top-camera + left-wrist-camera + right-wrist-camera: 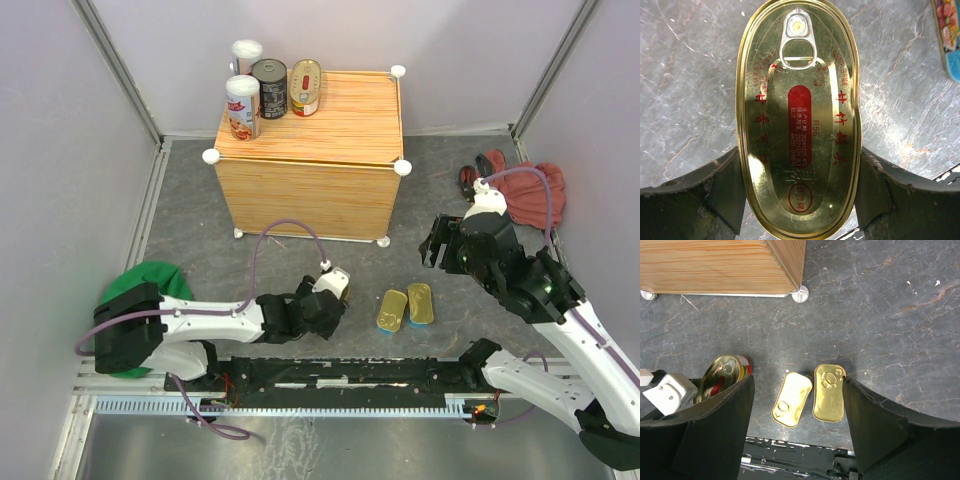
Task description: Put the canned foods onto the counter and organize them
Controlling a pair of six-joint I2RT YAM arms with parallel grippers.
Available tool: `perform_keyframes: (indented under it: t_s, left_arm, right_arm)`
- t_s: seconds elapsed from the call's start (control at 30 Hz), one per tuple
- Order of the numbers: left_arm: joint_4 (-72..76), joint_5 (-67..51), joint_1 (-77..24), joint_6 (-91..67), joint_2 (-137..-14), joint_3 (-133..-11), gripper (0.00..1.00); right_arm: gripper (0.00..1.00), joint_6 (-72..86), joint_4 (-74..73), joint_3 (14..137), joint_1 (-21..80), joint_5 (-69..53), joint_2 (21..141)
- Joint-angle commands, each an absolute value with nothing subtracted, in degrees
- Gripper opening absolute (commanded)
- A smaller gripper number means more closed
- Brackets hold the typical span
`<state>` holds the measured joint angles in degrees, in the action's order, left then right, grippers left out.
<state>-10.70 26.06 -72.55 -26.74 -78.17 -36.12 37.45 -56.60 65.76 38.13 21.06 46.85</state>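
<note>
A gold oval tin (797,100) with red print lies between the fingers (725,190) of my left gripper (799,192), which press on both its long sides just over the dark floor. In the top view this gripper (335,292) is low, in front of the counter (330,120). On the counter's left rear stand two tall white-lidded cans (242,105), a dark round tin (269,88) and another oval tin (305,87). Two rectangular gold tins (792,399) (829,392) lie side by side on the floor. My right gripper (797,382) hangs open above them, empty.
A red cloth (530,190) lies at the right wall behind my right arm. A green cloth (150,280) sits by the left arm's base. The arms' mounting rail (300,375) runs along the near edge. Grey walls close in the left, right and back.
</note>
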Motion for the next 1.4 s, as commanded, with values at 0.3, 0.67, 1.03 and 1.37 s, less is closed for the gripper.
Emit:
perform_keyframes:
  t_s: [0.3, 0.67, 1.03, 1.37]
  left_arm:
    - [-20.2, 35.5, -72.5, -31.0, -70.8, -50.4, 0.03]
    - [-36.5, 43.9, -72.5, -32.2, -67.2, -69.6, 0.03]
    - [-50.0, 45.9, -69.9, -25.6, -76.0, -95.4, 0.03]
    - [-58.5, 36.8, -56.1, -20.1, -84.7, -113.1, 0.03]
  right_arm:
    - [0.79, 37.3, -55.5, 68.2, 37.9, 22.1, 45.0]
    - [0.79, 36.2, -55.5, 70.2, 38.0, 22.1, 45.7]
    - [0.79, 35.5, -54.3, 72.4, 38.0, 20.8, 47.2]
    - [0.79, 35.6, -53.5, 73.5, 38.0, 19.8, 47.1]
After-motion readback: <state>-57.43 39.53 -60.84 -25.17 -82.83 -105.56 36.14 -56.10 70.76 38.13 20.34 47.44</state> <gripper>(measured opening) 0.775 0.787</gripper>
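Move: My left hand already grips the oval can, just clear of the floor. The free place on top of the wooden box, right of the standing canned food, is about 27 cm ahead, straight on, and 22 cm up. The placed oval can is some 26 cm ahead and 5 cm left, the dark can 28 cm ahead and 9 cm left, both roughly 23 cm up. From my right hand the free place is about 22 cm ahead, 17 cm left and slightly below. I keep the oval can pinched in my left hand and raise it steeply in front of the wooden box, about 33 cm. As the climb eases I swing it forward towards the free place on top, some 11 cm in all, turning the hand about 20 degrees counter-clockwise and levelling the fingers somewhat. My empty right hand rises about 3 cm. ##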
